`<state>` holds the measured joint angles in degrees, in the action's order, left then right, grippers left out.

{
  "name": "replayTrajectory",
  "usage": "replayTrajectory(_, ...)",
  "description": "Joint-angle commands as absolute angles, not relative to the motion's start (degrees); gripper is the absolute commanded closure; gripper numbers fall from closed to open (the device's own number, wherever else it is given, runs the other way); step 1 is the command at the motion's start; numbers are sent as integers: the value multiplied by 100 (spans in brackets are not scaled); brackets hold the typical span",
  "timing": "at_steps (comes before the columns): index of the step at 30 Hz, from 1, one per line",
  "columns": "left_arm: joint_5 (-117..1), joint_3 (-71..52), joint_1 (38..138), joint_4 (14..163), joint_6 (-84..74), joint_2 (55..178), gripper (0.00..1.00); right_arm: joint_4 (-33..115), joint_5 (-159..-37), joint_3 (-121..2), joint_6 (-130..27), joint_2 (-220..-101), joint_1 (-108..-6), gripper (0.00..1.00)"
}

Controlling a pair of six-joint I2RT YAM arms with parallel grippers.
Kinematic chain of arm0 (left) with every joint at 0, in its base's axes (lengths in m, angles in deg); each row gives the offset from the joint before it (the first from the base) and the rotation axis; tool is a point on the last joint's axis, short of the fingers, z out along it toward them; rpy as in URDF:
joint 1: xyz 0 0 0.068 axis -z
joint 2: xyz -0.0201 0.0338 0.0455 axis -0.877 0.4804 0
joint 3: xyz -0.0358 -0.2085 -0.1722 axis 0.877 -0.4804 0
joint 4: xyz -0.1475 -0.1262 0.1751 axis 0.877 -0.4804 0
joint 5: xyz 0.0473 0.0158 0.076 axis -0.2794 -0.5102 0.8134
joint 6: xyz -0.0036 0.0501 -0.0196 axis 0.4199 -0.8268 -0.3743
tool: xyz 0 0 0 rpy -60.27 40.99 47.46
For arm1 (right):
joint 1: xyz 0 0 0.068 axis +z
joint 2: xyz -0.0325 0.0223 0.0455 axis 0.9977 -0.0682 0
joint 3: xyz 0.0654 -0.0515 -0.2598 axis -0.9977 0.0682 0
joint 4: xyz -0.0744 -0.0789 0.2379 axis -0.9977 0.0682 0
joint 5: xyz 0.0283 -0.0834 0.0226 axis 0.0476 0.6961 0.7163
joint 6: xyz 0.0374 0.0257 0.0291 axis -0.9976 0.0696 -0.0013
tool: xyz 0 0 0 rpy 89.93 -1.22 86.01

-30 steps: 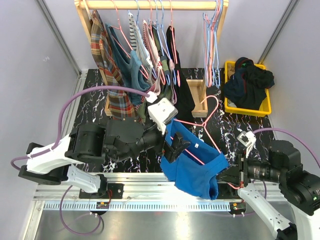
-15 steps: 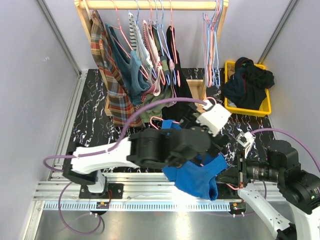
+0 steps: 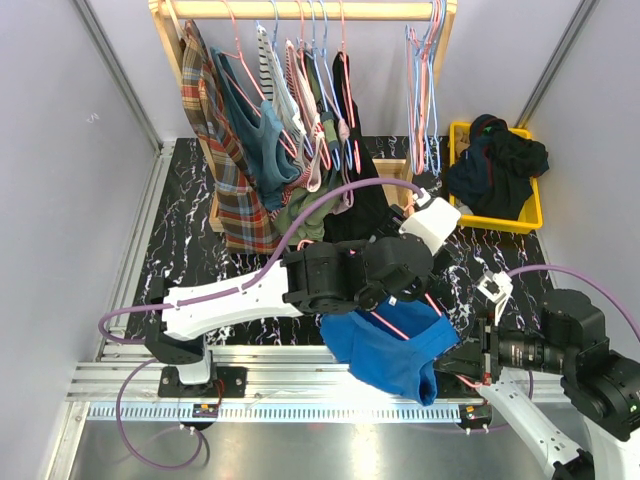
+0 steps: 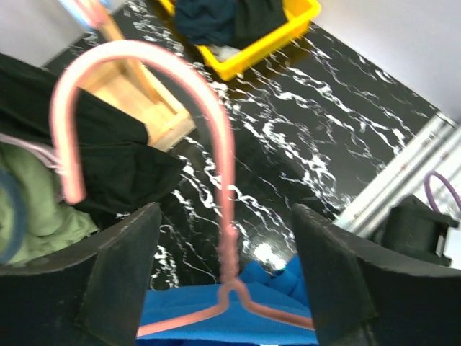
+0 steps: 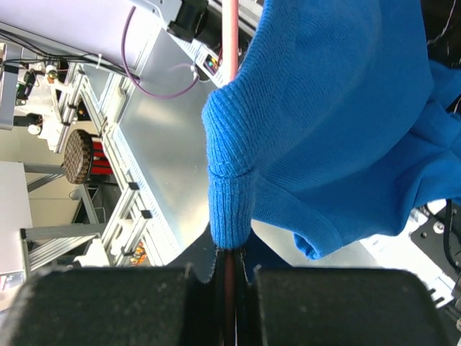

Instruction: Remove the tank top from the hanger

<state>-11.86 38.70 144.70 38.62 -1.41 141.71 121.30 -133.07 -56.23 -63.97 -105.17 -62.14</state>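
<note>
The blue tank top (image 3: 385,352) hangs on a pink wire hanger (image 3: 398,326) over the table's front edge. My left gripper (image 3: 404,293) has reached across from the left. In the left wrist view it (image 4: 225,241) is open, its jaws standing on either side of the hanger's neck (image 4: 225,194) without touching it, and the tank top (image 4: 216,326) lies just below. My right gripper (image 3: 462,358) holds the hanger's right end. Seen from the right wrist, it (image 5: 229,272) is shut on the wire, the tank top's ribbed strap (image 5: 230,202) bunched right above the jaws.
A wooden rack (image 3: 300,10) at the back carries several hung garments (image 3: 270,140) and empty hangers (image 3: 425,90). Its wooden foot (image 3: 395,190) stands near the hanger's hook. A yellow bin (image 3: 500,220) with dark clothes sits at the back right. The metal rail (image 3: 300,385) runs along the front.
My left arm has swung right, from the tank top's left edge to over the hanger's neck, and its jaws have narrowed somewhat. The right gripper has kept its hold.
</note>
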Motion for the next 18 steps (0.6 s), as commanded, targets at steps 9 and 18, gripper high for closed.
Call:
replayTrajectory(9,-2253,3623,14496,3959,287,14021,87,12264,-13322,-5610,-6527,-10209,-6315,100)
replayTrajectory(18,-1857,3808,14496,3660,322,14268,100,12255,-12596,-5548,-6772,-10050,-6324,96)
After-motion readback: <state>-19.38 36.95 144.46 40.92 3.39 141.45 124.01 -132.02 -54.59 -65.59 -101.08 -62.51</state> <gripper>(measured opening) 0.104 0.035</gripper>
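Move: The pink hanger's neck, just above its fork, already stands between the left hand's open fingers, about 1 cm back, 2 cm to the right and 1 cm below. From that hand the blue tank top hangs about 14 cm back, 5 cm left and 8 cm lower; the black garment on the rack is some 7 cm ahead, 10 cm left and 12 cm lower. From the right hand, pinching the hanger's lower corner, the neck is roughly 18 cm ahead, 4 cm left and 5 cm up. The left fingers shut on the pink hanger's neck at the fork and pinch it, after easing about 2 cm back and 2 cm right, sinking slightly, and tipping a little farther down. The right hand keeps its pinch on the hanger's corner and the blue cloth there, drawing some 1.5 cm back and as much down. ##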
